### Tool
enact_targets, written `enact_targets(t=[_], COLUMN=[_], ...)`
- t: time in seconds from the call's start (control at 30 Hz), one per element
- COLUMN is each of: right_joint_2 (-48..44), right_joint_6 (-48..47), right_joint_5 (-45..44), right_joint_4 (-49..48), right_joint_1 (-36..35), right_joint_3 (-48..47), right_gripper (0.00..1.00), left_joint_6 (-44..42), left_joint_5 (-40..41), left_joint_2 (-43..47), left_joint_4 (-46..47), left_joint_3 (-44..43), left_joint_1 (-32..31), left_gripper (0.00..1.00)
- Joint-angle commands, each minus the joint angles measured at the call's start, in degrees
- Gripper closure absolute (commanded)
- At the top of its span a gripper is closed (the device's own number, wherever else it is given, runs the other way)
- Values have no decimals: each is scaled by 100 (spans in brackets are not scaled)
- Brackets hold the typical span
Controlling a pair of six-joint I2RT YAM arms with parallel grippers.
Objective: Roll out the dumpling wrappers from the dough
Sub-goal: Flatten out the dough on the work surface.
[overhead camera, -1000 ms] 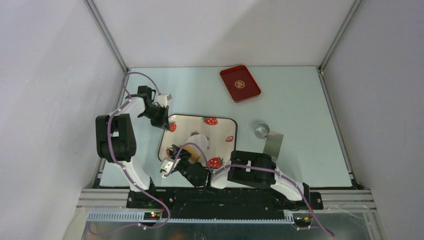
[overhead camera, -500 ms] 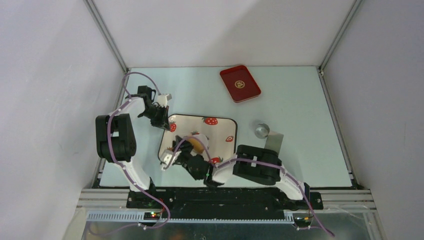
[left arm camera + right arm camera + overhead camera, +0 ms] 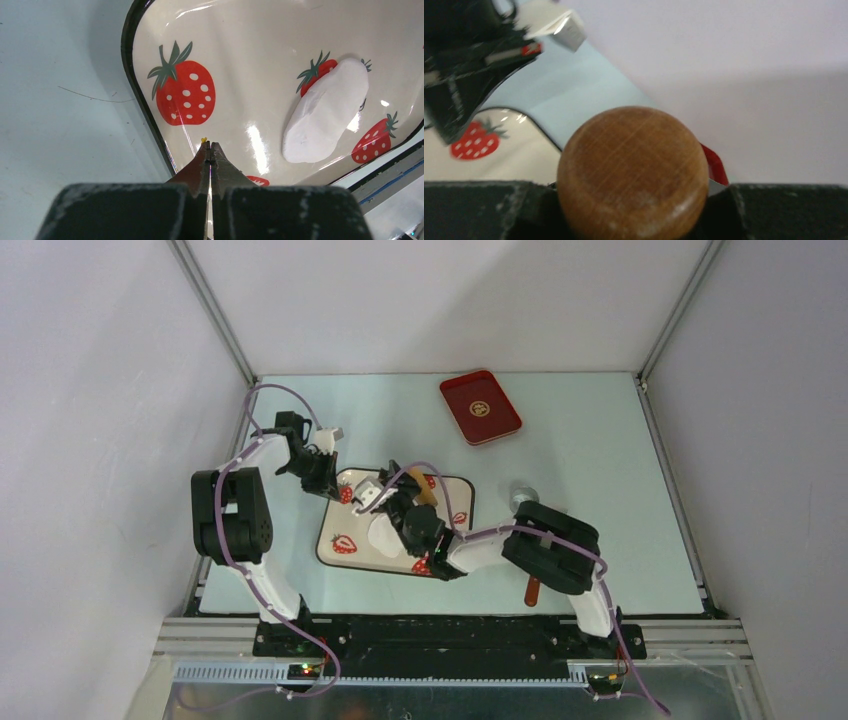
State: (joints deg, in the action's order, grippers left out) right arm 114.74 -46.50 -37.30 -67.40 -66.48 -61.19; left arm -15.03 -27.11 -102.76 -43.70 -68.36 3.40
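Observation:
A dumpling wrapper (image 3: 325, 112), dough pressed into a flat white long oval, lies on the strawberry-print tray (image 3: 350, 523), toward its near side (image 3: 384, 534). My right gripper (image 3: 405, 504) is shut on a wooden rolling pin (image 3: 633, 172), which it holds over the far part of the tray, beyond the dough (image 3: 428, 495). The pin's round end takes up the lower middle of the right wrist view. My left gripper (image 3: 210, 145) is shut with nothing in it. Its tips rest just inside the tray's far left corner (image 3: 330, 486).
A red tray (image 3: 480, 407) lies at the back of the table. A small silvery cup (image 3: 520, 497) stands right of the strawberry tray, half behind the right arm. A red handle (image 3: 532, 591) pokes out under that arm. Walls close in on both sides.
My right arm has carried the rolling pin from the tray's near edge across to its far part, and the flattened dough now shows behind it. The left arm has stayed put.

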Motion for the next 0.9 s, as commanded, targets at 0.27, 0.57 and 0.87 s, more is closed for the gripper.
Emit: enact_targets(t=[0.27,0.57,0.87], right_joint_2=[964,1325,1501], right_joint_6=[526,652,843], right_joint_5=[82,298,281], right_joint_4=[124,467,685], right_joint_1=[-442,-764,-1005], right_joint_3=[-34,-222,-268], right_gripper=[100,100,100], left_joint_6=[8,12,14], left_joint_5=[52,63,11], left_joint_2=[171,238,261], left_joint_4=[114,114,109], left_joint_3=[-18,-11,-11], left_joint_1=[20,28,45], left_gripper=[100,100,100])
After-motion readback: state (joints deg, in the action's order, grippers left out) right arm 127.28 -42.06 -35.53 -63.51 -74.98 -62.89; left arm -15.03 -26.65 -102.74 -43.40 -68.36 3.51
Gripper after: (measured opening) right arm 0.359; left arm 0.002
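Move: The right hand holds the rolling pin up clear of the work. The dough on the strawberry tray lies about 9 cm back from this hand, 6 cm to its left and some 20 cm below; the tray's middle is about 3 cm beyond the dough and 2 cm to its right. The red dish is roughly 21 cm ahead and 17 cm right of the right hand. From the left hand, the dough is about 9 cm back, 12 cm right and 3 cm lower. The right hand, keeping its grip on the rolling pin's handle, swoops some 11 cm down while easing back and to the left, bringing the roller out of the air onto the right-hand part of the dough, the hand tipping slightly nose-down with its left side dropping about 10 degrees. Once down it stops sinking and carries on level, back and left for about 4 cm, turning some 10 degrees counter-clockwise in all, so that the roller travels along the dough while the closed left fingers stay put by the tray's left side. ##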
